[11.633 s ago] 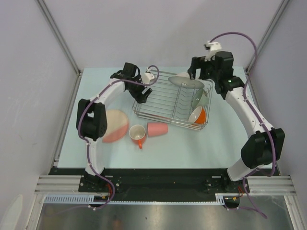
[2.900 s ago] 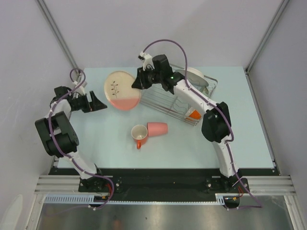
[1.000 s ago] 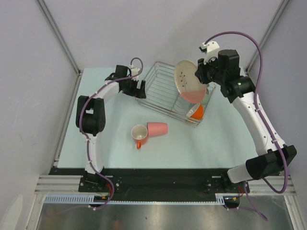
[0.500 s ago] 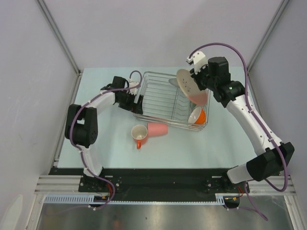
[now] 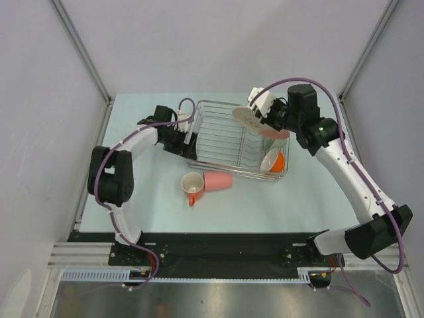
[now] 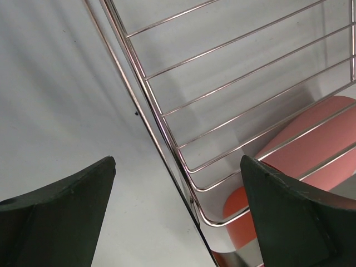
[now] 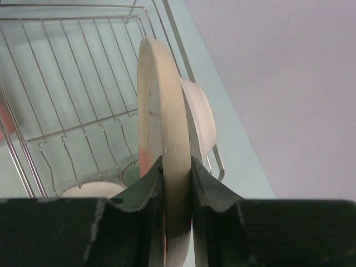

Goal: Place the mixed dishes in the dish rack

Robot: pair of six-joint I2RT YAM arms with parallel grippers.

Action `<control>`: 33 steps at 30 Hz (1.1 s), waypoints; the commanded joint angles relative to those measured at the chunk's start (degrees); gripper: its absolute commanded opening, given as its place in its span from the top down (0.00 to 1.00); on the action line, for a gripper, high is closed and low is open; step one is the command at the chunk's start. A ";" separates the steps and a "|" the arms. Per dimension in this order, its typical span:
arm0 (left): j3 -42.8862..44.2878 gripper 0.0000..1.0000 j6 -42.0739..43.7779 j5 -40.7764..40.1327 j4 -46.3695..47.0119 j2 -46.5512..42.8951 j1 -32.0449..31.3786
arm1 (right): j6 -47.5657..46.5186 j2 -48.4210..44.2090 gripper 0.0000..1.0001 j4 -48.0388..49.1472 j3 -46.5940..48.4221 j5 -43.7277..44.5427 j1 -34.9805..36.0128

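My right gripper (image 5: 266, 116) is shut on the rim of the pink plate (image 5: 252, 120), which it holds tilted above the right half of the dish rack (image 5: 218, 136). In the right wrist view the plate (image 7: 164, 128) stands edge-on between the fingers, with a whitish dish (image 7: 201, 118) just behind it. An orange cup (image 5: 273, 159) lies in the rack's near right corner. My left gripper (image 5: 188, 140) is open at the rack's left side, and the rim wire (image 6: 167, 150) runs between its fingers (image 6: 69, 208). The orange-handled mug (image 5: 191, 185) and the pink tumbler (image 5: 217, 179) lie on the table in front of the rack.
A pale green bowl (image 7: 131, 173) and a small white bowl (image 7: 92, 191) sit low in the rack under the plate. Grey walls and metal posts close in the pale blue table (image 5: 311, 192). Through the rack wires the left wrist view shows the tumbler (image 6: 311, 139).
The right gripper has carried the pink plate right and tipped it more upright over the rack. The rack was swung square a second ago, and the left gripper has stayed at its left rim since.
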 commanded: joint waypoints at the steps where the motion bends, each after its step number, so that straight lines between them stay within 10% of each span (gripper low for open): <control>1: 1.59 0.00 1.55 2.71 -2.63 -4.73 -0.08 | -8.07 -0.66 1.00 7.67 2.02 -1.00 1.81; 33: -1.49 0.00 2.78 4.91 -0.96 -3.60 1.32 | -22.76 10.07 1.00 5.03 1.32 13.77 9.10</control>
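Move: The right hand already holds the pink-and-white plate; the rack tines it is headed for lie roughly 25 cm below, 3 cm to the left and 1 cm farther out. The green bowl sits almost straight underneath, about 27 cm down and 1 cm right; the white bowl, at that depth, is some 7 cm back and 3 cm right. From the left hand, the tines are about 22 cm right, 1 cm ahead, near its height. Right hand lowers the gripped plate about 7 cm and leftward towards the rack's tines, rolling some 25 degrees. ##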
